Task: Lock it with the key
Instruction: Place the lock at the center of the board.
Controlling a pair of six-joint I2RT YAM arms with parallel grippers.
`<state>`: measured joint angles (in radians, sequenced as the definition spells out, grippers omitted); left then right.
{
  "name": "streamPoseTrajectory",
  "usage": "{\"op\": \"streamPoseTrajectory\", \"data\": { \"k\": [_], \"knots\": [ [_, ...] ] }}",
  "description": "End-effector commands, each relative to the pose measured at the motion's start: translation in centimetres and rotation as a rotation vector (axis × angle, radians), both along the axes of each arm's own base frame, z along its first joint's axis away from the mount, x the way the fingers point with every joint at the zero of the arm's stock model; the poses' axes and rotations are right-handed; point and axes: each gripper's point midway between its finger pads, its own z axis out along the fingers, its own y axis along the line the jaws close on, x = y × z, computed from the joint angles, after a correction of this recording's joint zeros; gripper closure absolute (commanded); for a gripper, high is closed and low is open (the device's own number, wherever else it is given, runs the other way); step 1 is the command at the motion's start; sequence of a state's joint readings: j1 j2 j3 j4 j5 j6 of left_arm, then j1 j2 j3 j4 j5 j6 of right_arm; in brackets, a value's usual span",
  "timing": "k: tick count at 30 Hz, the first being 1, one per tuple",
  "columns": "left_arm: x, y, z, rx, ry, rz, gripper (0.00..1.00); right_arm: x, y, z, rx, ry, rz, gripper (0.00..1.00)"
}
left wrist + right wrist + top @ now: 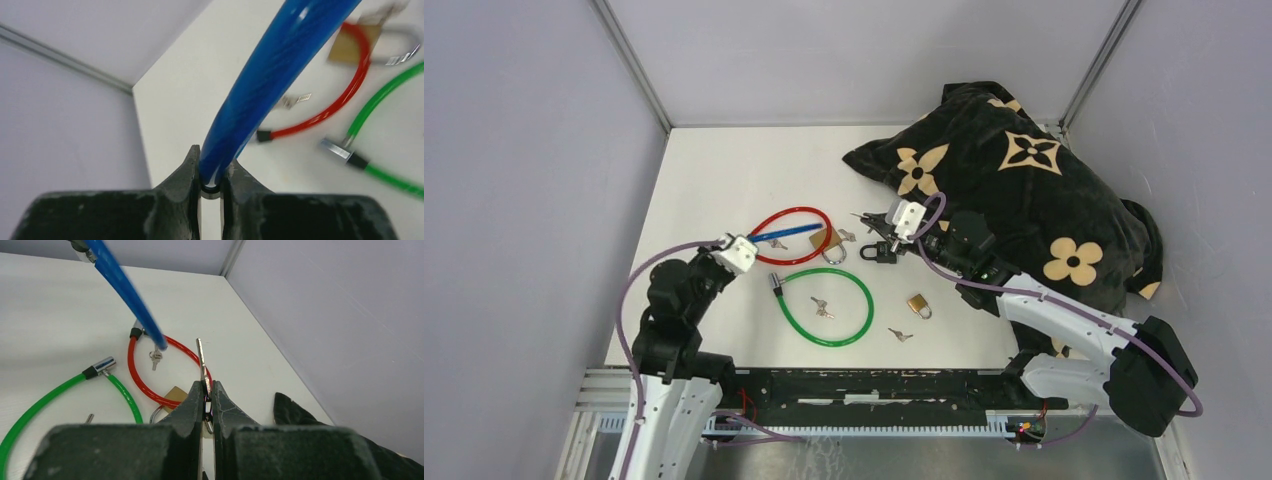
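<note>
My left gripper point(749, 243) is shut on one end of a blue cable lock point(786, 233). In the left wrist view the blue cable lock point(270, 75) rises from between the fingers point(192, 167) and runs out over the table. My right gripper point(876, 236) is shut on a small silver key point(201, 362), whose blade sticks out past the fingertips point(196, 395) toward the left arm. In the right wrist view the blue cable lock point(127, 295) slants down, and the far bend of its closed loop hangs a little left of the key's tip, not touching it.
A red cable loop point(794, 235) lies under the blue cable with a brass padlock point(827, 242) at its edge. A green cable loop point(824, 305), a second brass padlock point(917, 303) and loose keys point(822, 308) lie nearer the arms. A black flowered cushion point(1024, 180) fills the back right.
</note>
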<state>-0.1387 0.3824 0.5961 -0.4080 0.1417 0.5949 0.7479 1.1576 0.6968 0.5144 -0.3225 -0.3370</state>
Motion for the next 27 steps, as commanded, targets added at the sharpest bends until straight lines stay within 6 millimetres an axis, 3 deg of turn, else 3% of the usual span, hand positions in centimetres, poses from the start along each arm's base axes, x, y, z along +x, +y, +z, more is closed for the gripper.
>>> {"op": "streamPoseTrajectory", "data": {
  "k": [1,5,9,10,13,14,15,16,18,19,20,24,27],
  "knots": [
    [-0.8,6.1,-2.5,0.633,0.036,0.087,0.98,-1.5,0.6,2.8,0.079,-0.012,0.074,1.0],
    [-0.8,9.9,-2.7,0.817,0.06,0.261,0.98,-3.1,1.7,2.8,0.115,0.004,0.158,1.0],
    [-2.9,9.6,-5.7,0.858,0.152,0.171,0.98,-4.3,3.2,2.8,0.124,0.013,0.214,1.0],
    [-3.4,9.4,-6.9,0.882,0.169,0.133,0.98,-4.6,3.8,2.8,0.125,0.02,0.23,1.0],
    [-5.7,9.9,-12.9,1.043,0.348,-0.01,0.98,-5.5,6.3,2.6,0.117,0.045,0.285,1.0],
    [-6.7,10.4,-14.6,1.098,0.419,-0.049,0.94,-5.7,7.1,2.7,0.118,0.05,0.298,1.0],
    [-7.5,10.6,-15.7,1.135,0.466,-0.088,0.82,-5.9,8.0,2.3,0.111,0.066,0.306,1.0],
    [-8.1,10.6,-15.9,1.14,0.486,-0.113,0.61,-5.9,8.9,2.0,0.11,0.088,0.311,1.0],
    [-9.4,9.8,-15.6,1.141,0.508,-0.214,0.22,-6.0,10.5,1.4,0.118,0.153,0.326,1.0],
    [-10.2,9.2,-15.0,1.139,0.505,-0.275,0.11,-5.9,11.5,1.0,0.124,0.193,0.334,1.0],
    [-10.8,8.4,-14.4,1.136,0.499,-0.341,0.05,-5.9,12.4,0.6,0.129,0.227,0.341,1.0],
    [-12.1,6.4,-10.5,1.122,0.448,-0.498,0.0,-5.5,17.5,-1.7,0.153,0.43,0.384,1.0],
    [-12.2,4.5,-7.1,0.987,0.438,-0.539,0.0,-5.2,21.9,-5.7,0.144,0.612,0.404,1.0]
  ]
}}
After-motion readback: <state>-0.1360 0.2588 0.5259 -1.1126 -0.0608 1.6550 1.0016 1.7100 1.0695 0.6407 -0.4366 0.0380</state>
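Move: The left hand holds the blue cable lock edge-on above the table; the lock's place, taken as its ring's middle, is some 6 cm back, 1 cm to the right and 23 cm below. The red lock's ring lies about 7 cm ahead and 9 cm right of that hand, the green ring 9 cm back and 17 cm right. From the key-holding right hand that place is about 9 cm back, 25 cm left and 25 cm down; the large brass padlock is 3 cm ahead and 10 cm left. The left hand sinks about 16 cm while going some 10 cm left and then 9 cm back, rolling its left side up by some 60 degrees to lay the blue lock flat, then opens wide, lets go of it and rises clear, drifting a little right. Meanwhile the right hand, still pinching its key, backs off slightly and then sweeps about 17 cm left, sinking 4 cm and tipping its fingers, towards the blue lock's place, ending above the gap between the red and green rings. ##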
